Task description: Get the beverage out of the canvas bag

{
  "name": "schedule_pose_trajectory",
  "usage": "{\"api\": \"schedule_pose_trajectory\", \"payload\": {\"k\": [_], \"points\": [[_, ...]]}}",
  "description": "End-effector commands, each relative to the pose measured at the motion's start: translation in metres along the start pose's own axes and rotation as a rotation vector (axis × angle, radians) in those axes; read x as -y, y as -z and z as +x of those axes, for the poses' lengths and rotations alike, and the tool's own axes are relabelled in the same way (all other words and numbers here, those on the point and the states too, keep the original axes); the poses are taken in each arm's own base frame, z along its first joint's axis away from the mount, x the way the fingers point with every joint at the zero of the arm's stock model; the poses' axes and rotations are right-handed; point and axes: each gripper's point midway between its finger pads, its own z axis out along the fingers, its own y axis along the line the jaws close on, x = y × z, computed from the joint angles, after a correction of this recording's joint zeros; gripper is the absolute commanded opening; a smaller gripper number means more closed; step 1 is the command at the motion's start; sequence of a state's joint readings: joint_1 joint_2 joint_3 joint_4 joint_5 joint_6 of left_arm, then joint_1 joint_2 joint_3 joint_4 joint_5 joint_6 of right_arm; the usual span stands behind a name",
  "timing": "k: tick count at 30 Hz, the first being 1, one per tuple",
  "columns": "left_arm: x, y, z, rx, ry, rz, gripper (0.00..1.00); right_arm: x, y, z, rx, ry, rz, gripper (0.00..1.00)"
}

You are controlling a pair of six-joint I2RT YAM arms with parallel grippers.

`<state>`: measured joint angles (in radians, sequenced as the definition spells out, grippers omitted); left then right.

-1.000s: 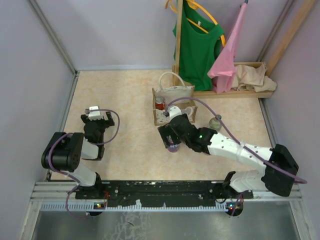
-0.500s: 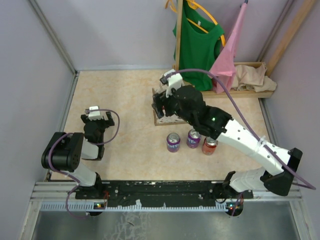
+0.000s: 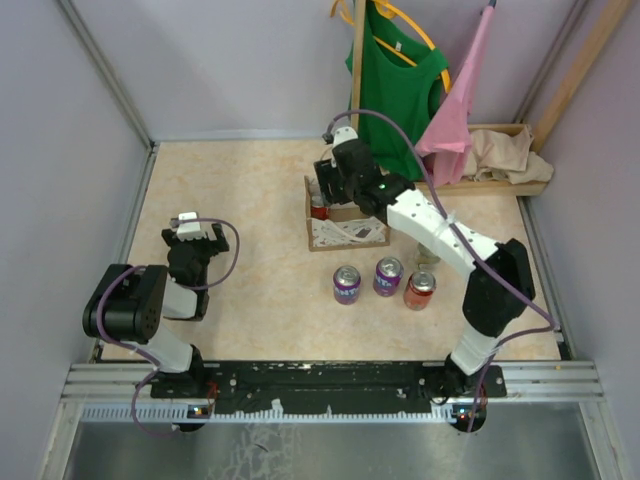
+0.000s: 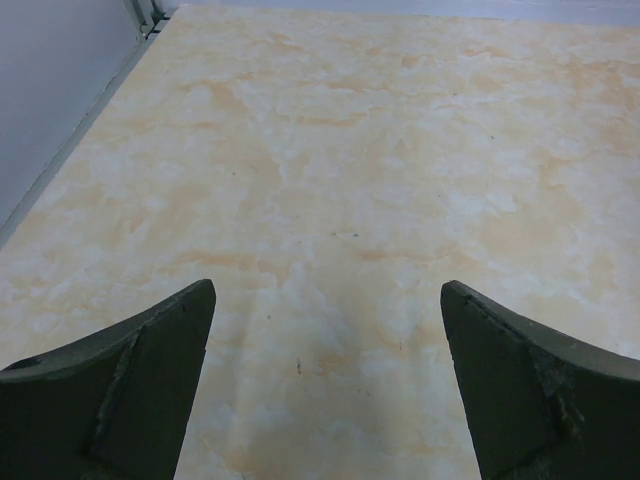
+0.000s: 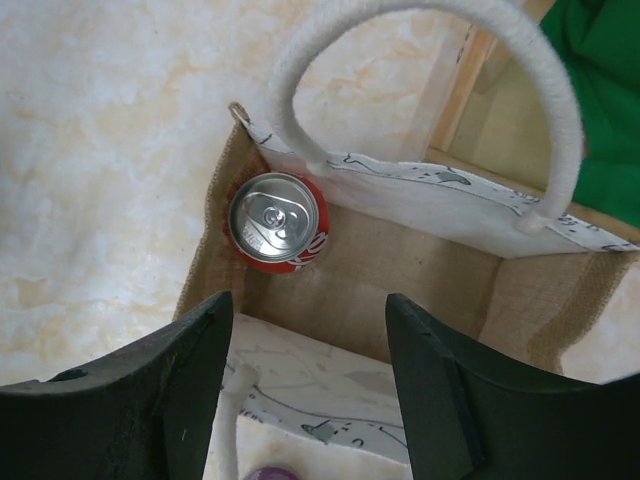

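Observation:
The canvas bag (image 3: 350, 232) stands open at the middle back of the table, one white loop handle (image 5: 452, 35) arching over its mouth. One beverage, a red can (image 5: 277, 220), stands upright in the bag's left corner (image 3: 318, 210). My right gripper (image 5: 308, 310) hovers over the bag's mouth (image 3: 330, 192), open, with nothing between its fingers and the can beyond them. In front of the bag stand three cans: purple (image 3: 346, 284), purple (image 3: 388, 276) and red (image 3: 419, 290). My left gripper (image 4: 328, 300) is open over bare table at the left (image 3: 190, 236).
Behind the bag is a wooden rack (image 3: 470, 186) with a green shirt (image 3: 395, 95), a pink cloth (image 3: 455, 115) and a plain tan cloth (image 3: 510, 155). Grey walls close in the left, back and right sides.
My right arm has swung from the table's front, where it stood over a purple can, back to above the bag. Its jaws have narrowed. The left arm has not moved.

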<state>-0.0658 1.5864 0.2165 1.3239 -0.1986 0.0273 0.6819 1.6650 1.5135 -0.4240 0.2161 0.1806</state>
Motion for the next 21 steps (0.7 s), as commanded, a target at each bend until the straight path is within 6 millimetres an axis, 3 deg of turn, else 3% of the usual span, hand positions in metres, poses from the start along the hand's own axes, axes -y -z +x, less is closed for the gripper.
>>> {"api": "schedule_pose_trajectory", "payload": {"k": [1,7,10,14,21], "points": [[0.000,0.001,0.000,0.006,-0.003,-0.001,1.00,0.002,-0.017,-0.014,0.026,-0.032,-0.021,0.62],[0.000,0.001,0.000,0.006,-0.004,-0.002,1.00,-0.003,-0.044,0.003,-0.033,-0.014,-0.048,0.64],[-0.001,0.001,0.000,0.006,-0.004,-0.002,1.00,-0.006,-0.056,0.011,-0.062,-0.004,-0.054,0.85],[-0.001,0.001,-0.001,0.007,-0.003,-0.004,1.00,-0.011,-0.063,0.015,-0.067,-0.009,-0.075,0.97],[-0.001,0.001,0.000,0.006,-0.004,-0.004,1.00,-0.013,-0.077,0.020,-0.079,-0.008,-0.076,0.99]]}}
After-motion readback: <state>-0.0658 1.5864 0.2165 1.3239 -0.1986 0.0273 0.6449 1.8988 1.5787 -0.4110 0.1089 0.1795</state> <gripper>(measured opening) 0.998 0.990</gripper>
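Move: In the canvas bag's far-left corner, the last red can stands about 4 cm ahead of the right hand, 4 cm to its left and some 17 cm below. The bag's middle is 2 cm ahead and 2 cm right of the hand; outside, one purple can stands 12 cm back and 2 cm right, the other 10 cm back and 12 cm right, all similarly low. From the left hand, the red can is about 6 cm ahead, 28 cm right and 4 cm below. Sinking about 8.5 cm into the bag's opening towards the red can, the right hand also eases some 2.5 cm forward and 2 cm left, slowing as it gets there. The fingers tip about 10 degrees further down and, from partly open, spread fully to take the can's width; no touch on the can is seen yet. ##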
